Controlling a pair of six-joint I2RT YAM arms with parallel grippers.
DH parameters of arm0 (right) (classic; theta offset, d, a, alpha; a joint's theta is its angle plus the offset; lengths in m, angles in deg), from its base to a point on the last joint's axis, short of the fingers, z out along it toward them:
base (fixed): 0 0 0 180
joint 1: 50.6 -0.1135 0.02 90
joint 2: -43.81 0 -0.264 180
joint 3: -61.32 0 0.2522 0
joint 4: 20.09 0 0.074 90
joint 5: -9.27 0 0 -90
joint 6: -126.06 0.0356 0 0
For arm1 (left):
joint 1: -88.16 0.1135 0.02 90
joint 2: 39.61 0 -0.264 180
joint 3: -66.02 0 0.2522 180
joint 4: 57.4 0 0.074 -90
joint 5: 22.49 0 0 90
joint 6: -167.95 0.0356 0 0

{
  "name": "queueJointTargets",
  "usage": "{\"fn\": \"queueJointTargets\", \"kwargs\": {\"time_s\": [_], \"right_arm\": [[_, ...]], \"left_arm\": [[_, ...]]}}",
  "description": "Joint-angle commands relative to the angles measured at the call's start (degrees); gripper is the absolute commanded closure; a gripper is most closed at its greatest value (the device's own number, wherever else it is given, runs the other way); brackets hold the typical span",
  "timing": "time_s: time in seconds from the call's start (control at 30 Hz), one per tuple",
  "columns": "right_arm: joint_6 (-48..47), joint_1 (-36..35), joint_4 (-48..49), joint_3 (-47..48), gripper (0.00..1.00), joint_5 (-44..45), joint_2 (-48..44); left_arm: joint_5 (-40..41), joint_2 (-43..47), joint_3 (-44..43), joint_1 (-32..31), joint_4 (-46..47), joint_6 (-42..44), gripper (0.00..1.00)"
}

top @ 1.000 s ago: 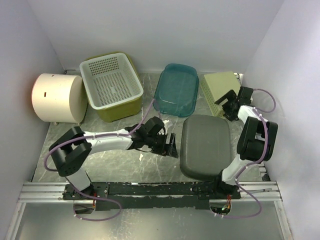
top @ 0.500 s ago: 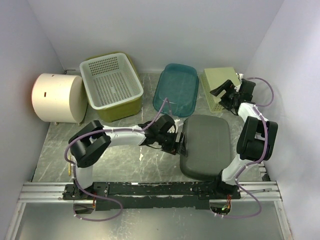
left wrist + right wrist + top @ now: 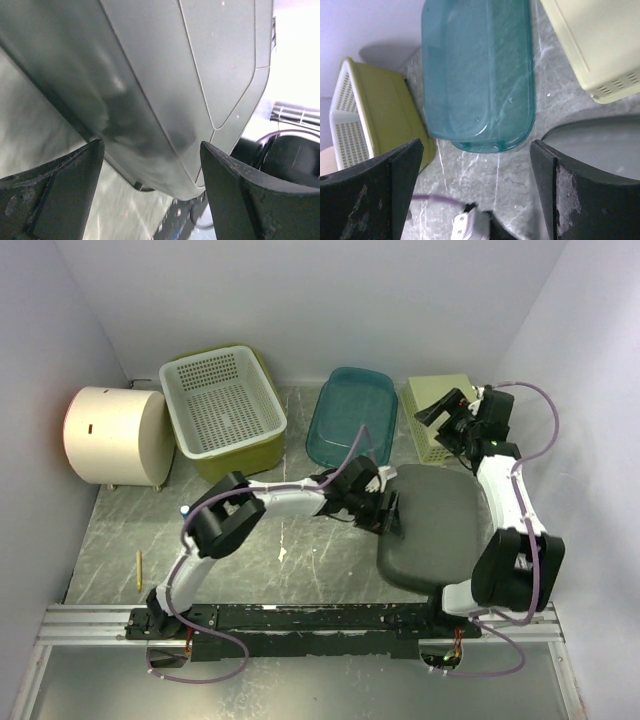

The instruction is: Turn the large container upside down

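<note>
The large container (image 3: pixel 440 530) is a dark grey tub lying bottom-up on the table at the right. In the left wrist view its grey wall and base (image 3: pixel 165 75) fill the upper frame. My left gripper (image 3: pixel 386 512) is stretched to the right against the tub's left edge. It is open (image 3: pixel 150 200), and the tub's corner sits between its fingers without being clamped. My right gripper (image 3: pixel 440 420) hangs open over the back right, with nothing between its fingers (image 3: pixel 477 195). Below it the grey tub's (image 3: pixel 600 145) far edge shows.
A teal tub (image 3: pixel 352 418) and a pale yellow basket (image 3: pixel 445 400) stand behind the grey tub. A white perforated basket in an olive tub (image 3: pixel 222 405) and a cream cylinder (image 3: pixel 115 435) are at the back left. A thin stick (image 3: pixel 138 570) lies near the front left.
My left arm has reached to the right and met the grey tub, which has shifted right and turned a little. My right gripper has lifted and moved towards the back.
</note>
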Motion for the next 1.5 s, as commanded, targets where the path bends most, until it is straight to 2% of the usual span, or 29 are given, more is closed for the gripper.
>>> {"fn": "queueJointTargets", "kwargs": {"time_s": [0.0, 0.1, 0.23, 0.3, 0.4, 0.53, 0.87, 0.97, 1.03, 1.23, 1.47], "right_arm": [[2.1, 0.0, -7.0, 1.7, 0.11, 7.8, -7.3], [0.8, 0.0, -10.4, 3.9, 0.11, 11.8, -9.9], [-2.1, 0.1, -14.9, 7.0, 0.11, 15.4, -10.1], [-2.6, 0.1, -14.8, 6.7, 0.11, 14.7, -9.9], [-2.2, 0.1, -13.9, 5.2, 0.13, 13.2, -9.7], [-1.7, 0.0, -14.0, 4.9, 0.14, 12.2, -10.1], [-5.1, 0.0, -18.5, 8.5, 0.12, 12.3, -12.0], [-5.3, 0.0, -19.1, 9.3, 0.12, 11.7, -12.2], [-5.4, 0.0, -19.3, 9.3, 0.12, 11.5, -12.5], [-5.3, 0.0, -18.9, 8.6, 0.12, 10.4, -13.3], [-4.5, 0.0, -18.5, 9.7, 0.12, 10.7, -14.3]], "left_arm": [[-4.0, -8.6, -14.8, -0.5, -0.2, 3.0, 0.13], [-5.8, -8.4, -16.6, -0.6, -0.2, 4.6, 0.13], [-3.0, 2.0, -7.5, 2.0, -0.1, 8.7, 0.09], [-2.8, 8.5, -2.5, 3.8, 0.8, 9.1, 0.09], [1.5, 12.3, 2.1, 4.7, -0.4, 8.7, 0.09], [-0.6, 6.9, 1.8, 4.3, 0.6, 3.9, 0.1], [-6.3, -10.7, -16.0, -3.5, 4.7, 0.0, 0.12], [-8.2, -11.5, -18.0, -4.5, 6.0, 0.1, 0.12], [-9.1, -8.7, -15.9, -4.6, 6.9, 1.1, 0.12], [-2.7, 5.6, -7.4, -0.9, -4.6, 8.8, 0.1], [9.4, 13.1, -9.6, 8.9, -20.5, 14.2, 0.1]]}}
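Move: The overturned large container's middle lies about 11 cm to the left hand's right and 2 cm back, roughly level, its near side wall right at the fingers. From that hand the teal container is about 22 cm ahead and 8 cm left, the green basket 22 cm ahead and 11 cm right. From the right hand, the large container's middle is about 24 cm back, 2 cm left and 16 cm below. Left hand pushes the large container right about 5 cm, lifts, dips rightwards again, rises clear; right hand rises. ##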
